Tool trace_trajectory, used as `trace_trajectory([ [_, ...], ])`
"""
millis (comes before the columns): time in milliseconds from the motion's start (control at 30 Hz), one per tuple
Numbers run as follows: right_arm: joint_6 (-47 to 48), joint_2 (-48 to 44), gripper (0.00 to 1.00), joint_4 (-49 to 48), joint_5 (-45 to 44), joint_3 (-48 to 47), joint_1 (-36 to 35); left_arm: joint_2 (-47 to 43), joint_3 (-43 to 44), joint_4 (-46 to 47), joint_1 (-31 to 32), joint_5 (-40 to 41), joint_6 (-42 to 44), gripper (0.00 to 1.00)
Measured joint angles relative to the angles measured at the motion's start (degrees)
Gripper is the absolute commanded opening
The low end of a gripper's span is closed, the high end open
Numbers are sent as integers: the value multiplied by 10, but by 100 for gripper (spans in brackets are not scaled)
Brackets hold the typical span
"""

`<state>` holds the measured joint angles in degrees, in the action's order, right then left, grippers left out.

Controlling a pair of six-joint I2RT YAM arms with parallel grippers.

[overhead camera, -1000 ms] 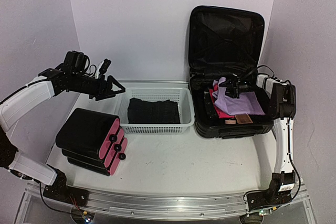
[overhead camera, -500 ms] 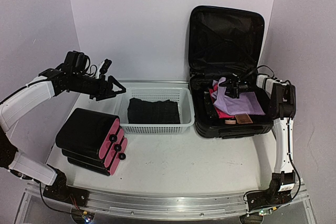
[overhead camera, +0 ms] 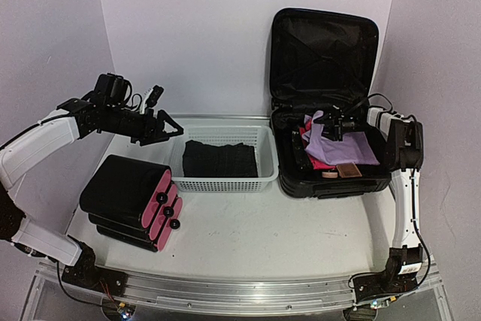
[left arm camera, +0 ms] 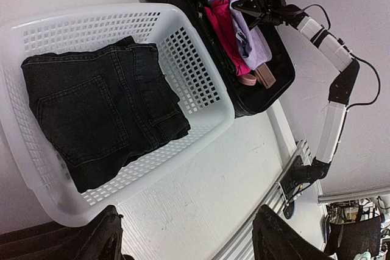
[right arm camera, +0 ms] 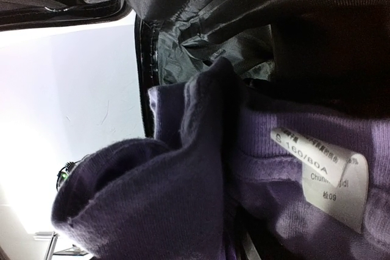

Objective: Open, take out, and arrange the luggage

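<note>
The luggage (overhead camera: 323, 50) stands open at the back right, its lid upright, and its lower shell (left arm camera: 277, 71) also appears in the left wrist view. Inside lie a purple garment (overhead camera: 346, 144) and a pink one (overhead camera: 319, 159). My right gripper (overhead camera: 329, 124) reaches in from the right, into the bunched-up purple cloth. The right wrist view is filled by that purple garment (right arm camera: 183, 199) and its white label; the fingers are hidden. My left gripper (overhead camera: 169, 129) hovers open and empty above the left end of the white basket (overhead camera: 225, 184), with its fingers (left arm camera: 103, 238) wide apart.
Folded black jeans (overhead camera: 219, 159) lie in the basket. A smaller black case with a pink side and black knobs (overhead camera: 128, 193) sits at the front left. A small brown item (overhead camera: 347, 170) rests at the suitcase's front edge. The lilac wall stands close behind.
My left gripper has shifted slightly to the right over the basket's left end. The right arm and the purple garment look unchanged.
</note>
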<state>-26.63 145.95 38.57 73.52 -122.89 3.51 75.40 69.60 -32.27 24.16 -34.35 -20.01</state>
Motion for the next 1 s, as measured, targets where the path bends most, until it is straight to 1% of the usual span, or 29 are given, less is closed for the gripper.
trace_trajectory([
  [167,0,0,51,-1,1,0,0,0,0,0,4,0,0,74],
  [267,0,0,54,-1,2,0,0,0,0,0,6,0,0,74],
  [467,-1,1,54,-2,6,-1,1,0,0,0,7,0,0,74],
  [533,-2,1,51,-3,6,-1,1,0,0,0,7,0,0,74],
  [633,-3,3,43,-3,6,-1,1,0,0,0,7,0,0,74],
  [767,-6,5,41,-4,6,-2,1,0,0,0,8,0,0,74],
  [867,-9,5,35,-5,7,-2,1,0,0,0,10,0,0,74],
  [933,-11,5,28,-7,8,-2,1,1,0,0,10,0,0,74],
  [1000,-18,5,24,-10,9,-2,1,1,0,0,10,0,0,74],
])
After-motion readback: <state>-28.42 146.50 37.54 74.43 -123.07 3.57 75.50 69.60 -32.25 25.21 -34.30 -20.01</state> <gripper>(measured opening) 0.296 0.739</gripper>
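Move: The right hand is already down in the open suitcase, fingers pointing left at a raised fold of the purple shirt. The shirt's middle lies some 5 cm back, 7 cm to the right and 5 cm below. The red garment is about 8 cm back, 2 cm left and 6 cm down; the brown wallet roughly 15 cm back and 9 cm right, slightly lower. From the left hand, the shirt is about 20 cm ahead, 60 cm right and 22 cm below. The right hand stays in place among the purple shirt's raised folds, its fingers still pointing left and slightly down, with no real travel and hardly any wrist turn. After easing open a touch, the fingers close from about half open to roughly a third, drawing together on the fold of the purple cloth to pinch it, and are still closing at the end. ##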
